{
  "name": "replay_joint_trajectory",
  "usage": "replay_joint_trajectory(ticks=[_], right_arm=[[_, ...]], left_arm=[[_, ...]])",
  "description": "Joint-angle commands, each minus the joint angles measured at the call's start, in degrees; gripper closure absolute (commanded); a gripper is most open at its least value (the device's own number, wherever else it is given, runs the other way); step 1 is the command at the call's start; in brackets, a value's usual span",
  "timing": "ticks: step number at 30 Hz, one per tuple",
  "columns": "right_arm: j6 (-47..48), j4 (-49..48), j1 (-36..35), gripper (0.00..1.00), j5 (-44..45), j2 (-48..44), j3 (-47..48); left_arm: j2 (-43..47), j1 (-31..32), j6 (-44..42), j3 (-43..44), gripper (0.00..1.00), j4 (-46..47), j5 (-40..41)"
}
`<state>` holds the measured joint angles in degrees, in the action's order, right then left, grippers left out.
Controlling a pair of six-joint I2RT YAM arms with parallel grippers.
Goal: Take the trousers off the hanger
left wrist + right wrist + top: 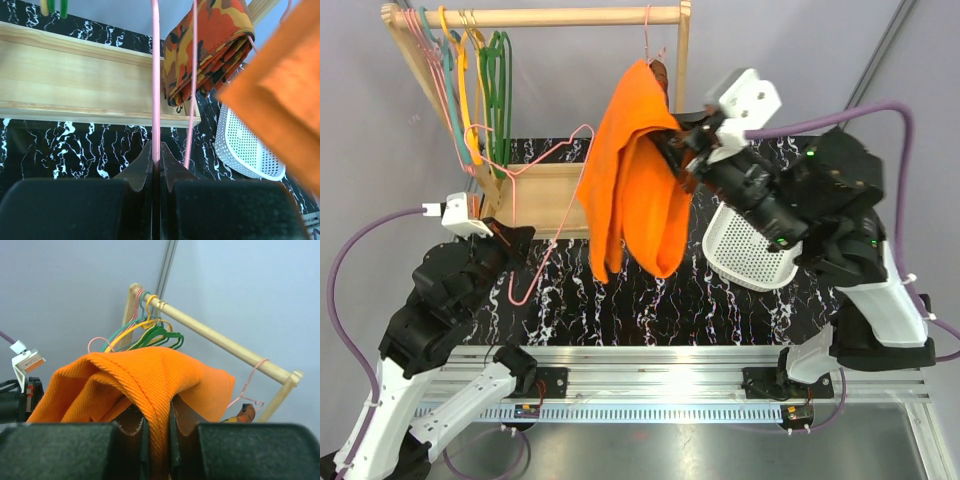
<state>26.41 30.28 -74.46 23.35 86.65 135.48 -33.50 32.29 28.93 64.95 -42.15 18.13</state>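
The bright orange trousers (632, 175) hang folded in the air in front of the rack, and my right gripper (676, 150) is shut on their upper fold. In the right wrist view the jaws (157, 425) pinch a ridge of the orange cloth (150, 375). The thin pink hanger (552, 205) is tilted out to the left of the trousers. My left gripper (508, 236) is shut on its wire, seen as a pink rod (155, 90) between the jaws (156, 157). The hanger's far corner lies beside the trousers' left edge; I cannot tell if they touch.
A wooden rack's rail (540, 15) carries pink, yellow and green hangers (470, 75) at its left end. Another pink hanger (648, 40) with a patterned garment (210, 45) hangs behind the trousers. A white perforated basket (750, 250) lies under the right arm. The rack's wooden base (75, 90) crosses the table.
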Motion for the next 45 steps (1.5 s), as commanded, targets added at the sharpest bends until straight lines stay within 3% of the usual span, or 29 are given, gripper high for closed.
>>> replay_joint_trajectory(ticks=[1, 11, 13, 18, 26, 28, 29, 30, 33, 44, 45], right_arm=[[2.59, -7.69, 0.1, 1.0, 2.48, -4.64, 3.74], [2.75, -4.98, 0.01, 1.0, 6.52, -14.13, 2.52], [5.3, -5.06, 0.01, 1.0, 11.78, -16.33, -0.03], [18.22, -14.09, 0.01, 1.0, 28.98, -21.68, -20.22], [24.9, -35.88, 3.07, 1.0, 38.86, -30.93, -48.16], [21.25, -32.86, 7.98, 1.0, 39.75, -30.93, -50.39], [13.83, -24.74, 10.71, 1.0, 39.14, -30.84, -51.1], [10.45, -21.7, 17.43, 1.0, 37.22, -30.41, -51.63], [4.79, -19.81, 25.04, 1.0, 37.98, -30.49, -55.92], [6.81, -37.38, 26.2, 1.0, 49.85, -34.09, -71.56], [4.11, -35.14, 26.46, 1.0, 50.9, -35.4, -72.63]], left_arm=[[1.33, -0.12, -2.03, 0.0, 1.0, 1.64, 2.52], [2.47, -0.04, -3.79, -0.09, 1.0, 1.02, 3.93], [2.64, -0.12, -3.79, 0.0, 1.0, 0.93, 4.28], [1.86, -0.12, -3.97, 1.05, 1.0, 1.02, 4.19], [-0.69, -0.04, -4.14, 3.34, 1.0, 1.02, 3.14], [-1.13, -0.12, -4.14, 3.69, 1.0, 1.11, 2.79], [-1.31, -0.04, -4.06, 4.04, 1.0, 1.11, 2.44], [-1.4, -0.04, -4.05, 4.22, 1.0, 1.11, 2.18], [-1.84, -0.04, -3.62, 5.09, 1.0, 0.76, 1.21], [-2.01, -0.04, -4.85, 6.33, 1.0, -1.71, 1.38], [-1.75, -0.04, -4.76, 5.9, 1.0, -1.45, 0.77]])
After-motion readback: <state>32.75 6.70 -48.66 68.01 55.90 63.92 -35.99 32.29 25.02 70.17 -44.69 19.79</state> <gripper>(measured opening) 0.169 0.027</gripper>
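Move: The basket stands on the table about 12 cm ahead of my right hand, some 23 cm to its right and 60 cm below; the orange trousers are already off the hanger and in my right fingers. The camouflage trousers hang roughly 20 cm straight ahead and 30 cm lower; the pink hanger is some 17 cm left, 10 cm ahead and 18 cm lower. From my left hand, the basket lies about 42 cm right, 10 cm ahead and 32 cm down. I keep my pinch on the orange trousers and swing my right hand away from the pink hanger, first nearly 20 cm right with a slight rise, then down nearly 30 cm and about 10 cm forward to above the basket, edging farther right. Meanwhile my wrist turns some 70 degrees clockwise. My left hand keeps holding the empty hanger nearly in place. ##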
